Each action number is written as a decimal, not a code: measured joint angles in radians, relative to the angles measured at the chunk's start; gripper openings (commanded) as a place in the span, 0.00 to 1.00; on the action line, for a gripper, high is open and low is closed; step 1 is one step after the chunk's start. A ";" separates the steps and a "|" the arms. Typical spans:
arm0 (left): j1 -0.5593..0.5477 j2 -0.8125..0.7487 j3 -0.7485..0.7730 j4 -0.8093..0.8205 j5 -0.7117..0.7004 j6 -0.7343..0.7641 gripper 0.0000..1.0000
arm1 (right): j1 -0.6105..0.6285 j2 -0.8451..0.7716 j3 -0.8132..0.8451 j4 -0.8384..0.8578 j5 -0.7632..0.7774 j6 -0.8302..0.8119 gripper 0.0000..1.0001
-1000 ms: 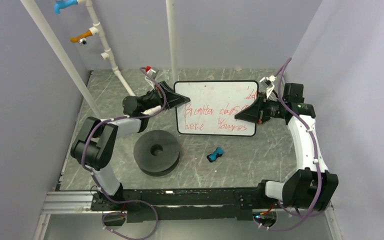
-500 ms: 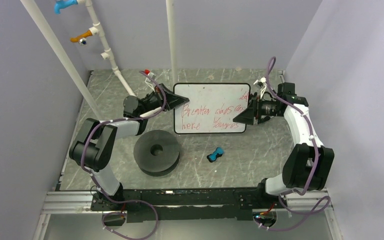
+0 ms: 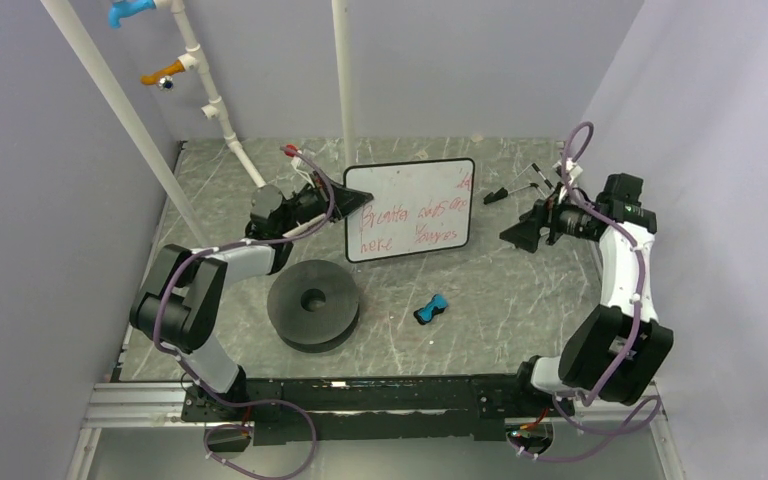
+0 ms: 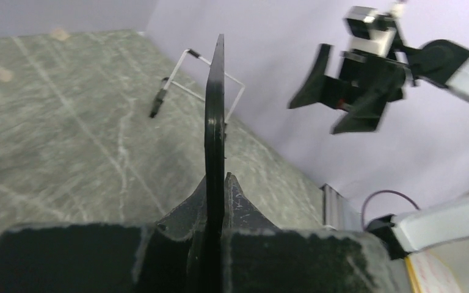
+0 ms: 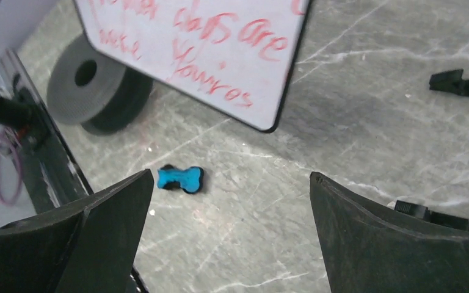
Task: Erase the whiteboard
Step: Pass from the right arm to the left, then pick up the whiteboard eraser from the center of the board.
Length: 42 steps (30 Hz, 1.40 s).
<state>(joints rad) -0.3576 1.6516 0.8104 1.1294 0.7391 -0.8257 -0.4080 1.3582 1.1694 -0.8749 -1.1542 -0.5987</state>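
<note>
The whiteboard (image 3: pixel 410 210) with red handwriting is held tilted above the table; my left gripper (image 3: pixel 345 200) is shut on its left edge. In the left wrist view the board (image 4: pixel 214 110) shows edge-on between the fingers. My right gripper (image 3: pixel 517 235) is open and empty, apart from the board to its right. The right wrist view shows the board's lower corner (image 5: pixel 220 43) and the blue-and-black eraser (image 5: pixel 181 179) lying on the table. The eraser (image 3: pixel 430 309) lies below the board in the top view.
A black disc (image 3: pixel 313 303) sits left of the eraser. A black marker with a wire clip (image 3: pixel 511 188) lies at the back right. White pipes (image 3: pixel 342 80) stand at the back. Walls close in both sides.
My right gripper has let go of the board's right edge and pulled back to the right. The board, held by the left gripper alone, has shifted left and tilted.
</note>
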 measured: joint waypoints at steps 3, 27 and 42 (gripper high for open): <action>-0.007 0.000 -0.023 -0.042 -0.053 0.067 0.00 | 0.038 -0.034 -0.003 -0.106 0.002 -0.198 1.00; -0.113 -0.106 -0.104 -0.177 -0.188 0.425 0.00 | 0.896 0.023 -0.434 0.178 0.424 -0.730 0.84; -0.113 -0.124 -0.108 -0.208 -0.195 0.424 0.00 | 0.922 0.141 -0.414 0.278 0.557 -0.665 0.57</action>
<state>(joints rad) -0.4709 1.5280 0.7029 0.9218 0.5442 -0.4015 0.5144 1.4994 0.7559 -0.5972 -0.5976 -1.2636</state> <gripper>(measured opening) 0.070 0.616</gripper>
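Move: The blue-and-black eraser lies on the table about 17 cm left of the right hand, 11 cm back and 22 cm below. The whiteboard, still gripped by the left hand, is some 24 cm left of the right hand, 3 cm ahead and about level in height. The black reel sits 24 cm to the left of the eraser, level with it fore and aft. From the left hand, the eraser is roughly 16 cm back, 14 cm right and 25 cm down. Right hand sinks some 20 cm, left and back, narrowing around the eraser; left hand lowers the gripped whiteboard slightly. ##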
